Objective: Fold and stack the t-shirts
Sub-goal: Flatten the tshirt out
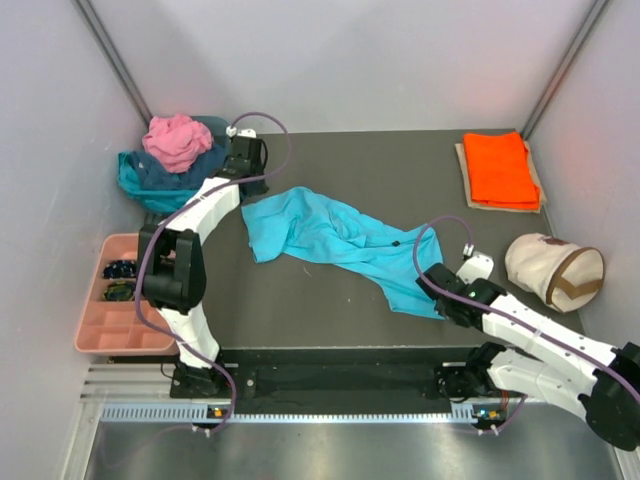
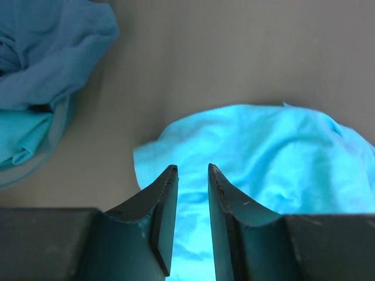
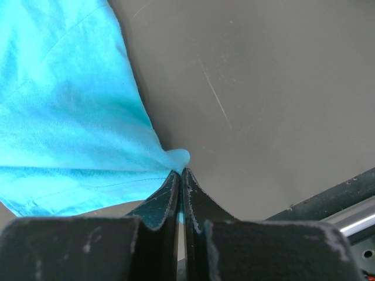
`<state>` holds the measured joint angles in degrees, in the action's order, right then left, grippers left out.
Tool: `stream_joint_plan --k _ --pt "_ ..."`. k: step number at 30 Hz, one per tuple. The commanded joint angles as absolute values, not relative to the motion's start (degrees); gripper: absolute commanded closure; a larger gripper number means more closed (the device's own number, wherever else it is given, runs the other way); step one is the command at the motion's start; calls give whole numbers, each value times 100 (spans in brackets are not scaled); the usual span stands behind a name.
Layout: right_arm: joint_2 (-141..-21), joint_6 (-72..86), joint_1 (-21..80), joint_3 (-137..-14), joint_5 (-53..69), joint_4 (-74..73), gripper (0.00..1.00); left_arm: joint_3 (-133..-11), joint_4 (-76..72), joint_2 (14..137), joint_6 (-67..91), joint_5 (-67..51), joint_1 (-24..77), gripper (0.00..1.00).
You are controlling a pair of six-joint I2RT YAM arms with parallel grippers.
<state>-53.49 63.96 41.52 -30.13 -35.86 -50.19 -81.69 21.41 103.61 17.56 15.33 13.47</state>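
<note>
A bright turquoise t-shirt [image 1: 335, 240] lies crumpled in a diagonal band across the dark mat. My left gripper [image 1: 246, 172] hovers over its far left end. Its fingers [image 2: 192, 168] stand slightly apart with nothing between them, and the turquoise cloth [image 2: 263, 158] lies below. My right gripper [image 1: 440, 298] is shut on the shirt's near right corner, and a small nub of cloth [image 3: 179, 157] pokes out past the pinched tips [image 3: 180, 170]. A folded orange t-shirt [image 1: 500, 170] lies at the back right. Pink [image 1: 177, 141], navy [image 1: 190, 172] and teal [image 1: 140, 188] t-shirts are heaped at the back left.
A cream canvas bag [image 1: 553, 270] with a brown strap sits at the right edge. A pink compartment tray [image 1: 115, 325] stands left of the left arm. The orange shirt rests on a folded beige shirt [image 1: 465, 165]. The heap of shirts [image 2: 47, 52] is close beside the left gripper.
</note>
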Motion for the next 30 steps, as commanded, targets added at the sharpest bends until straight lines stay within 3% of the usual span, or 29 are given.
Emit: stream_joint_plan --k 1,6,8,10,12,13,17,30 --pt "-5195 6434 4201 -3252 -3788 -5203 100 -8736 2170 10625 1600 1617 1169 70" --pt "-5203 6390 4201 -3243 -3753 -5151 100 -8965 2364 10837 1582 1450 1125 68" --pt "-5203 6337 4192 -3252 -3718 -5080 100 -8895 2426 10819 1600 1354 1125 60" --pt "-5229 6293 4192 -3261 -3700 -5045 100 -8728 2461 10784 1661 1301 1125 43" --pt "-5264 6267 4201 -3261 -3691 -4992 100 -8536 2513 10705 1714 1240 1125 38" --pt "-5282 6249 4201 -3252 -3657 -4966 100 -8473 2531 10644 1766 1213 1125 30" --pt "-5335 6205 4201 -3243 -3612 -4869 100 -8122 2435 10599 1854 1300 1125 23" --pt "-5388 6047 4201 -3278 -3595 -4790 100 -7822 2206 10846 2110 1099 985 24"
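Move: Just below the open left hand, about 12 cm down, lies the left end of the turquoise t-shirt, its corner some 4 cm to the left and 1 cm back. The hump in the shirt's far edge is about 9 cm right and 4 cm ahead; the laundry basket's middle stands roughly 18 cm left, 1 cm ahead and 5 cm lower. From the right hand, that left corner is some 29 cm ahead, 48 cm left and 3 cm lower. Sinking about 6.5 cm towards the shirt's left end, the left hand first slides on 2 cm forward and 1 cm left, then turns back nearly 5 cm while it drops. Its fingers tip some 10 degrees more downward and spread from a third to three-quarters open, ending astride the shirt's left edge, still above the cloth. The right hand stays put, keeping its pinch on the near right corner. ##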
